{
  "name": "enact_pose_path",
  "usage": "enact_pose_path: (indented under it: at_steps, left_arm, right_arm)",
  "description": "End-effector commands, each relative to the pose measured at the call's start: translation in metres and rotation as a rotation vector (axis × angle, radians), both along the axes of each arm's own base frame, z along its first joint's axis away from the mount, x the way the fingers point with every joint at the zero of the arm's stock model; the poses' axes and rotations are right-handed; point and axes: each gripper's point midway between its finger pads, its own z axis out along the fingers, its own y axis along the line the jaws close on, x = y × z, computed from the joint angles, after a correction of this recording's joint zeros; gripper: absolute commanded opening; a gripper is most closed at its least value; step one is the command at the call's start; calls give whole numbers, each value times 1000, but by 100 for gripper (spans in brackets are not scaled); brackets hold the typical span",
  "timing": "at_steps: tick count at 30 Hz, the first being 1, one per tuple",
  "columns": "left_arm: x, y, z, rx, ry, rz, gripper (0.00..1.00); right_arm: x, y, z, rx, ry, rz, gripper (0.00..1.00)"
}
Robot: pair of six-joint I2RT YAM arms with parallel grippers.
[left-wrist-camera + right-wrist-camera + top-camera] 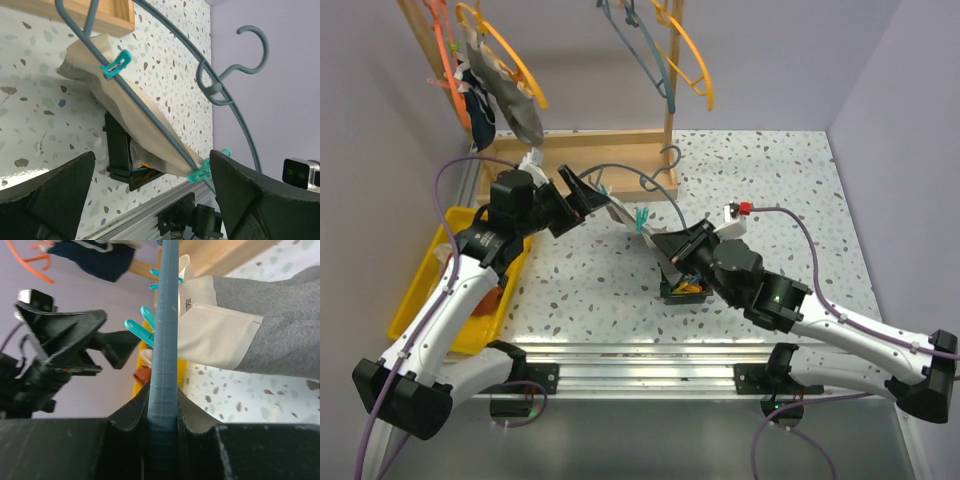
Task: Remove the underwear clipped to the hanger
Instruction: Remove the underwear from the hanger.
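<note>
A grey underwear [270, 335] with a pale waistband [621, 211] hangs from a blue-grey hanger [620, 172] by teal clips [115, 64] [201, 173]. The cloth [145, 120] drapes along the hanger's bar [165, 137], low over the table. My right gripper [672, 246] [164, 396] is shut on the hanger bar [165, 315] at its near end. My left gripper [576, 196] [150, 200] stands wide open at the far end of the hanger, nothing between its fingers [250, 200]. Two clips show beside the bar.
A black box [682, 290] of coloured clips sits under the hanger. A yellow bin [415, 300] holds a rust-brown cloth [490, 300] at the left. A wooden rack [610, 150] at the back carries orange hangers [505, 55] with dark and grey briefs [500, 100].
</note>
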Motion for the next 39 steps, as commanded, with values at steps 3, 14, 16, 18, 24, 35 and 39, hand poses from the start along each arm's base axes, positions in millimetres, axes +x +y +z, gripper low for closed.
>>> enact_pose_path:
  at_steps: [3,14,16,18,24,35,39]
  left_arm:
    - [10,18,-1,110,-6,77,100]
    - [41,33,16,178,1,209,100]
    - [43,30,9,188,27,196,100]
    - [46,28,0,203,59,188,100]
    - [52,26,-13,223,95,178,100]
    - [60,16,-9,192,81,155,29]
    - [58,16,-11,194,92,153,4]
  right_arm:
    - [-2,5,53,185,-114,20,0]
    - [-14,8,58,104,-187,116,0]
    - [-15,9,56,80,-190,127,0]
    - [-15,10,55,57,-203,135,0]
    - [-15,11,50,18,-210,151,0]
    - [-14,10,49,-25,-220,151,0]
    - [-12,10,53,-28,-231,143,0]
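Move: The far teal clip on the blue hanger sits about 7 cm ahead of the open left gripper, 1 cm to its right and 4 cm below. The near clip is roughly 2 cm ahead, 9 cm right and 5 cm lower; the grey-beige underwear hangs between them, its middle 2 cm ahead, 9 cm right and 10 cm below. From the right hand gripping the hanger, the far clip is some 12 cm ahead, 18 cm left and 3 cm lower. Bring the open left gripper about 5 cm forward and a little left to the hanger's far clip, rolling and turning it counter-clockwise by some 10 degrees each, then sink the last 4 cm and pinch the clip. Meanwhile keep the hanger gripped in the right hand, lifting it a couple of centimetres, drawing it slightly back and swinging its far end back and leftward towards the left gripper. ##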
